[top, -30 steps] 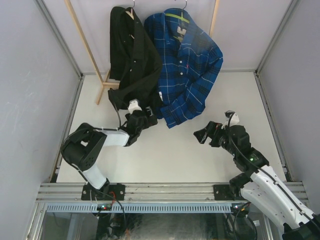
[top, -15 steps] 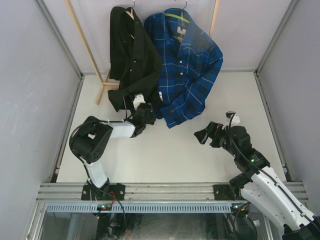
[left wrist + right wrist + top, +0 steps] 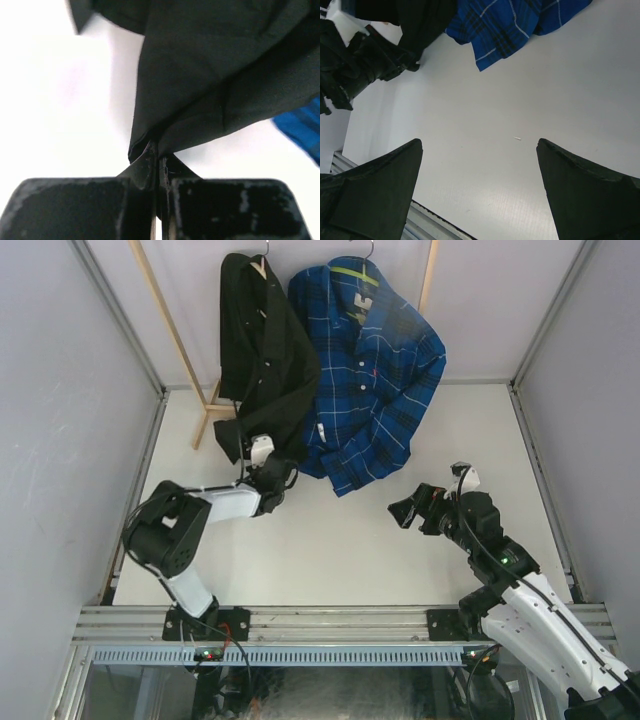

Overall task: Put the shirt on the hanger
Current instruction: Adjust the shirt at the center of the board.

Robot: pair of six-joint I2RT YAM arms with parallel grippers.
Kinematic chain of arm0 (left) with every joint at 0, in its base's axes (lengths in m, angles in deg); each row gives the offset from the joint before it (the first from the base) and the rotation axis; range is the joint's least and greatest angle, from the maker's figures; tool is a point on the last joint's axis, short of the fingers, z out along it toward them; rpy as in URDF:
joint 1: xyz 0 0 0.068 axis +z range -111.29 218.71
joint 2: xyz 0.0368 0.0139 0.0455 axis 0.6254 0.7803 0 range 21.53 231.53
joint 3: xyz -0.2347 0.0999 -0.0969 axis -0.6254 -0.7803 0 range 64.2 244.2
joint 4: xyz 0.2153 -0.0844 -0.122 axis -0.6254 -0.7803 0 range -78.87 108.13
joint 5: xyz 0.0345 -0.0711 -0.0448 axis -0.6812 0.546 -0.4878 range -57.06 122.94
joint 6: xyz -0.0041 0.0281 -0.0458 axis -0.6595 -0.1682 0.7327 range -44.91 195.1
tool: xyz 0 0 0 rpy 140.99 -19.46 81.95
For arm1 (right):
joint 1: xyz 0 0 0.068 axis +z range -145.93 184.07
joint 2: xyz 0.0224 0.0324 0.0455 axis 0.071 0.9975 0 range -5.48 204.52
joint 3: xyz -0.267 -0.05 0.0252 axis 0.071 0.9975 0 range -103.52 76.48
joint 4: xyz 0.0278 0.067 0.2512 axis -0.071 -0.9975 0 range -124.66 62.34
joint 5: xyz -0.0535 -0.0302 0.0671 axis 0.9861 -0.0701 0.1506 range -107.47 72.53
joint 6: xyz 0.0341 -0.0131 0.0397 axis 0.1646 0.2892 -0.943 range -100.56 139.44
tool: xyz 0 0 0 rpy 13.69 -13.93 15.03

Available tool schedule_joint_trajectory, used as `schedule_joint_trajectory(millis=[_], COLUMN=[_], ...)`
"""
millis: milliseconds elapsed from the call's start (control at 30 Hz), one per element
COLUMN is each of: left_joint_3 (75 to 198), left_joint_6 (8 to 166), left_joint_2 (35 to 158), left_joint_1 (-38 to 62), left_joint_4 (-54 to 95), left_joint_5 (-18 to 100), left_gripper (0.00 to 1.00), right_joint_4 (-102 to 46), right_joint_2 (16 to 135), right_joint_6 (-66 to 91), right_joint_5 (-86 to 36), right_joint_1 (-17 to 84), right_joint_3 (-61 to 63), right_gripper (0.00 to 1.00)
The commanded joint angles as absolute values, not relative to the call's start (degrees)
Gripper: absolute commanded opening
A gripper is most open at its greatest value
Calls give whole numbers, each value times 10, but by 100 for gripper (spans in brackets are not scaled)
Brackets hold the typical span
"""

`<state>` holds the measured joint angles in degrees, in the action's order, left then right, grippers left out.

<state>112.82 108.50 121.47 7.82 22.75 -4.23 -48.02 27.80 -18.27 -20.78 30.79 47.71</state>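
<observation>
The black shirt (image 3: 265, 360) hangs from the rack at the back, with a pale bit of the hanger (image 3: 260, 267) showing at its collar. My left gripper (image 3: 278, 472) is at the shirt's lower hem. In the left wrist view the jaws (image 3: 157, 150) are pressed together with a fold of the black shirt (image 3: 215, 60) pinched between them. My right gripper (image 3: 400, 512) hovers over the white table at the right, apart from both shirts. Its fingers (image 3: 480, 142) stand wide open with nothing between them. The black shirt (image 3: 420, 20) and the left gripper (image 3: 370, 60) show at that view's top left.
A blue plaid shirt (image 3: 375, 370) hangs right beside the black one, overlapping its edge. The wooden rack's slanted posts (image 3: 170, 330) stand at the back left and back right (image 3: 430, 275). Grey walls close in both sides, and a metal rail (image 3: 330, 620) runs along the near edge.
My left gripper went from open to shut, pinching the black shirt's hem, and shifted slightly left. The right arm has not moved.
</observation>
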Motion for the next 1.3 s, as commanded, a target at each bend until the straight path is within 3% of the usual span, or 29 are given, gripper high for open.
schedule_joint_trajectory(millis=[0, 367, 467, 600, 700, 900, 1167, 1267], left_joint_3=[1079, 1075, 1086, 1067, 1041, 980, 931, 926], left_joint_6=[1119, 1161, 1139, 1128, 1124, 1165, 1194, 1191], left_joint_2=[1128, 1020, 1017, 1010, 991, 937, 874, 840], left_joint_1=[95, 208, 220, 208, 168, 56, -73, -106], left_joint_4=[178, 113, 131, 157, 169, 162, 154, 141], left_joint_5=[-118, -91, -50, 21, 21, 4, -20, -27], left_gripper=[0, 2, 20, 57, 72, 81, 84, 93], right_joint_4=[-459, -447, -443, -436, -433, -426, -415, -406], right_joint_2=[282, 293, 295, 302, 306, 314, 328, 331], right_joint_6=[-182, -185, -185, -186, -186, -183, -181, -180], right_joint_5=[-206, -221, -223, -226, -226, -218, -205, -198], right_joint_1=[308, 309, 308, 309, 310, 312, 311, 312], right_joint_3=[477, 476, 476, 476, 477, 477, 477, 476], right_gripper=[96, 96, 96, 96, 96, 96, 100, 100])
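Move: The left gripper already pinches the lower edge of the black shirt, which runs ahead and up from it to the rack; the spot to carry this edge to is roughly 11 cm to the left, 3 cm back and 5 cm up. The blue shirt's hem hangs about 18 cm to the right and 4 cm farther out, and the rack's left foot stands some 19 cm left and 12 cm ahead. From the right gripper, the pinched edge is about 31 cm left, 16 cm ahead and 13 cm lower. Keep the left fingers shut on the black shirt's lower edge and sweep it about 11 cm left, rising some 5 cm and turning the wrist counter-clockwise. Then open the fingers wide, let go of the cloth, and draw the gripper away to the right and back, roughly 15 cm right and 10 cm back, swinging the wrist clockwise again. ##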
